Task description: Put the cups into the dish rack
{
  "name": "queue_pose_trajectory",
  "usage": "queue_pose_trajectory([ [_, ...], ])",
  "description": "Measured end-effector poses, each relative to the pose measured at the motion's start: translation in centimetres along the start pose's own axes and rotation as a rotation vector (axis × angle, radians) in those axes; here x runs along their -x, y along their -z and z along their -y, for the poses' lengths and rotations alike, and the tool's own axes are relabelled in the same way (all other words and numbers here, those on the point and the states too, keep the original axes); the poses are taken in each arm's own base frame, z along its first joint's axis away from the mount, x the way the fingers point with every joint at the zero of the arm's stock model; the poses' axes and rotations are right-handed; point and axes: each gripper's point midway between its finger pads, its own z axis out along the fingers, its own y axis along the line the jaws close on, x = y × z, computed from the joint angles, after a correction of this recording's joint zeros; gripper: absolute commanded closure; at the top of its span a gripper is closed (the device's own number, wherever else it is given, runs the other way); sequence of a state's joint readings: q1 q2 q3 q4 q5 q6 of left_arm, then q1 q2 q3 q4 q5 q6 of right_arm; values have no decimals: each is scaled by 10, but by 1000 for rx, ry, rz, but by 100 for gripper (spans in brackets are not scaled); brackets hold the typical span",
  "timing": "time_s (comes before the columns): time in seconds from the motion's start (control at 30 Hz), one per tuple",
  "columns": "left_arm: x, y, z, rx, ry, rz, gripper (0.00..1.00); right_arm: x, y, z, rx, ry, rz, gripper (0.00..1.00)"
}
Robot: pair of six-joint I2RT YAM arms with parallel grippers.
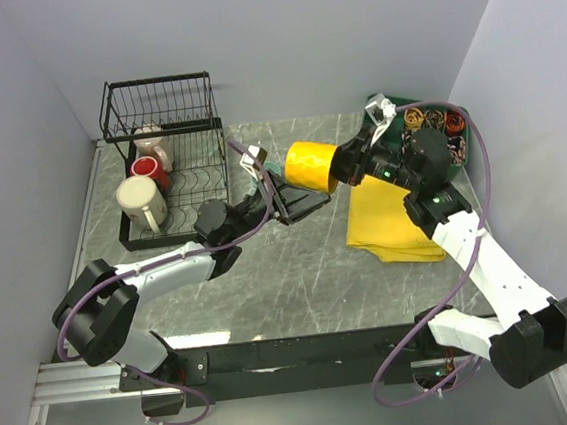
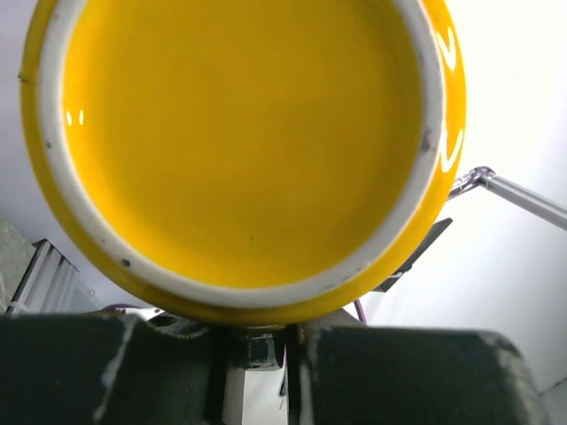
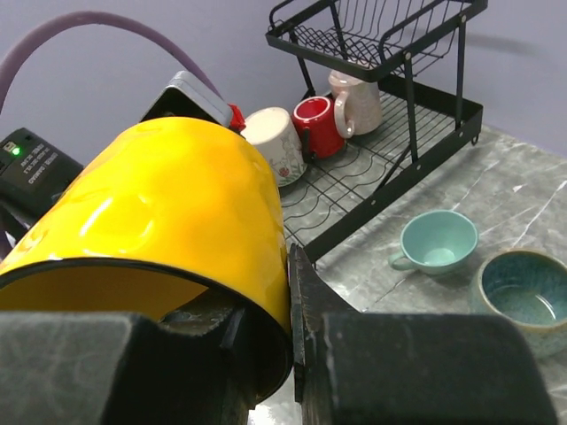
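The yellow mug hangs on its side above the table's middle. My right gripper is shut on its rim, one finger inside and one outside, as the right wrist view shows on the mug. My left gripper sits just below and left of the mug's base; its jaws stand close together with part of the mug between them. The black dish rack at back left holds a cream mug, a red mug and a beige mug. Two teal mugs stand on the table beside the rack.
A yellow cloth lies under the right arm. A green compartment tray with small items stands at the back right. Walls close in the table on the left, back and right.
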State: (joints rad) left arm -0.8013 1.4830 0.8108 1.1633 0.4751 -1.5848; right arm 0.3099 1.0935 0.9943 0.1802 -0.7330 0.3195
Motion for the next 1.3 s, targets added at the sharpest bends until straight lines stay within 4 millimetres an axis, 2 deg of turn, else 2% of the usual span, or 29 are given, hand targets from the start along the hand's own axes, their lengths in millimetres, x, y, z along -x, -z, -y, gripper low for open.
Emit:
queue_pose_trajectory([
  [0.03, -1, 0, 1, -3, -1, -8, 99, 1, 1, -1, 4, 4, 3, 93],
  [0.07, -1, 1, 1, -4, -4, -12, 99, 1, 2, -2, 6, 10, 4, 76],
  [0.13, -3, 1, 1, -4, -11, -23, 99, 1, 3, -4, 11, 29, 2, 60],
  [0.17, -3, 2, 0, 0, -17, -31, 99, -2, 4, -5, 21, 42, -8, 45],
  [0.23, -3, 4, -5, 18, -24, -44, 99, -10, 7, -8, 42, 66, -35, 33],
  [0.27, -1, 6, -8, 30, -27, -42, 99, -15, 8, -11, 62, 82, -54, 24],
  [0.33, 1, 11, -14, 59, -38, -45, 99, -25, 12, -12, 79, 109, -85, 17],
  [0.37, 1, 16, -18, 82, -40, -44, 99, -29, 15, -11, 89, 140, -97, 9],
  [0.4, 3, 22, -21, 107, -48, -37, 99, -33, 19, -10, 96, 157, -112, 5],
  [0.47, 10, 33, -27, 163, -68, -14, 99, -39, 30, -6, 105, 212, -135, 0],
  [0.63, 36, 60, -24, 284, -200, 102, 99, -60, 65, 6, 109, 308, -186, 0],
  [0.7, 43, 72, -21, 345, -271, 146, 99, -72, 79, 15, 89, 332, -200, 0],
  [0.8, 58, 93, -24, 446, -367, 210, 99, -100, 97, 28, 54, 320, -230, 0],
  [0.9, 82, 122, -41, 591, -445, 288, 99, -125, 110, 44, 6, 277, -268, 0],
  [1.0, 114, 164, -71, 800, -499, 378, 99, -132, 116, 58, -35, 261, -296, 0],
  [1.13, 144, 217, -104, 1051, -551, 459, 99, -133, 121, 65, -62, 258, -302, 0],
  [1.3, 167, 263, -132, 1279, -627, 501, 99, -127, 125, 66, -84, 278, -287, 0],
])
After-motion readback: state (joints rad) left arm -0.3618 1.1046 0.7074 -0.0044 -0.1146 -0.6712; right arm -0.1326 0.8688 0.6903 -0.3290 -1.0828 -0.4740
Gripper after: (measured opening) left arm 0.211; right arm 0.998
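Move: Both grippers already hold the yellow cup: its middle is some 7 cm ahead of the left hand and about 5 cm left of the right hand, near their height. The left hand's goal, the dish rack's free place, lies roughly 20 cm ahead, 27 cm left and 31 cm below. The white mug stands about 11 cm left of that place, the red mug 9 cm left and 8 cm farther out. The small teal cup is 25 cm ahead and 8 cm left of the left hand, 34 cm below. Keep the left fingers shut on the yellow cup's handle while the right gripper opens wide, lets go of the rim and backs off to its right and down, about 15 cm each way once the slight draw back is counted. Then swing the left gripper left, down and forward, some 34 cm in all, to above the rack, turning the fingers from pointing right to forward and slightly down. ##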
